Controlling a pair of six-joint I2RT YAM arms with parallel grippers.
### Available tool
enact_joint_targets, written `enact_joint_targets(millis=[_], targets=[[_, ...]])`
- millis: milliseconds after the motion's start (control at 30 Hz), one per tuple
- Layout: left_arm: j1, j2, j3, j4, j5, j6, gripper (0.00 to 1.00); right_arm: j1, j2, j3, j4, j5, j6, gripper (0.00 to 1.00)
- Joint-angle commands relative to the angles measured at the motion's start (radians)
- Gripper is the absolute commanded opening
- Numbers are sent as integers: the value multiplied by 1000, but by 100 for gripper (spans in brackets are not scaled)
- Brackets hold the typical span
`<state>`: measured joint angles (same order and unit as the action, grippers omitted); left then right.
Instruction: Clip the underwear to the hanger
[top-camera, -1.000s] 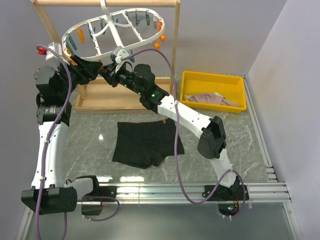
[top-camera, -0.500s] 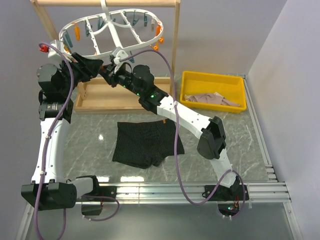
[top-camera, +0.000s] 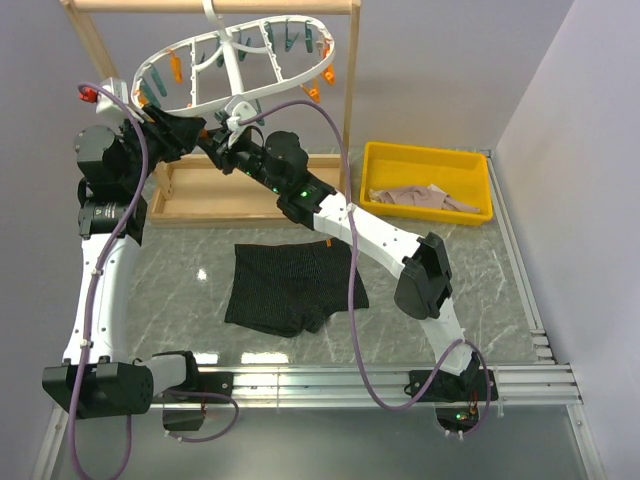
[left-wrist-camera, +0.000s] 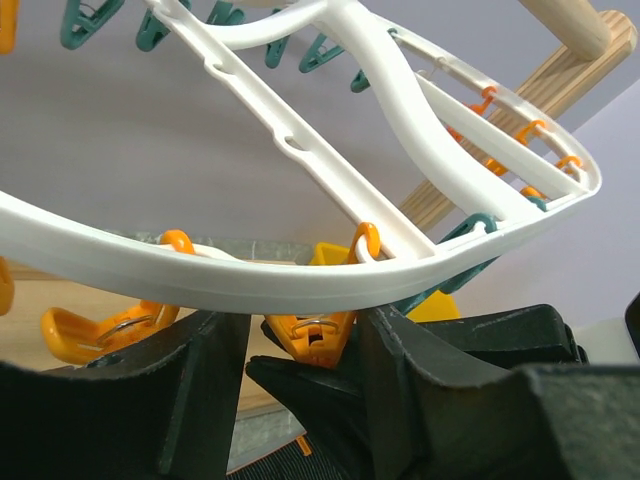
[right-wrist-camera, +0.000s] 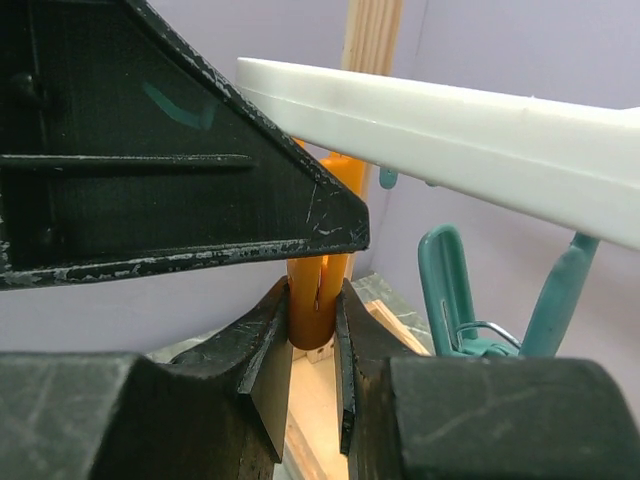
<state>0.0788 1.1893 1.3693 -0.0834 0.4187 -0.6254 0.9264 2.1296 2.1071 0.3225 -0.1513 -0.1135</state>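
The black underwear (top-camera: 293, 285) lies flat on the marble table, untouched by either arm. The white oval hanger (top-camera: 240, 60) hangs tilted from the wooden frame, orange and teal pegs along its rim. Both grippers meet under its near rim. My right gripper (top-camera: 218, 143) (right-wrist-camera: 315, 320) is shut on the lower end of an orange peg (right-wrist-camera: 318, 290). My left gripper (top-camera: 193, 135) (left-wrist-camera: 300, 335) stands open, its fingers (left-wrist-camera: 205, 380) either side of an orange peg (left-wrist-camera: 315, 335) below the hanger's rim (left-wrist-camera: 300, 285), with the right gripper's dark tip between them.
The wooden frame (top-camera: 350, 90) and its base (top-camera: 230, 195) stand at the back. A yellow bin (top-camera: 478, 170) at the right holds a pinkish-beige cloth (top-camera: 420, 198). Teal pegs (right-wrist-camera: 455, 290) hang right beside the held peg.
The hanger has swung a little. My left gripper has barely moved, but its jaws have narrowed. The right arm has barely moved.
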Motion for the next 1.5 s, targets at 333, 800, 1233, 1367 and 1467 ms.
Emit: enact_joint_targets(millis=[333,800,1233,1367,1467], targets=[[4,-7,54,129,-43,-30,1,31,-63,-22,-25,-22,-12,31],[4,-3,48,129,-17,-7,1,17,-301,-462,-186,-119,67,55],[6,-10,39,125,-6,-14,1,-37,-83,-365,-623,-285,-69,76],[6,-11,37,126,3,-17,1,-69,-5,-302,-674,-337,-115,83],[4,-10,36,122,9,-20,1,-81,33,-283,-674,-327,-144,87]])
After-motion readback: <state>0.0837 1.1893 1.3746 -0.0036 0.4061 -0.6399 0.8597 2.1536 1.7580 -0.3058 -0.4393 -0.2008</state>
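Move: The orange clip hangs between the left hand's open fingers, about 1 cm ahead of the hand point, with the hanger rim some 4 cm above. A second orange clip sits roughly 5 cm to the left and 2 cm ahead. The right hand still holds the first clip; from it, the underwear lies about 15 cm back, 16 cm right and 42 cm below, and the wooden base 7 cm ahead, 5 cm right and 41 cm below. Left fingers pinch the orange clip; the right lets go and sinks some 30 cm towards the underwear. ##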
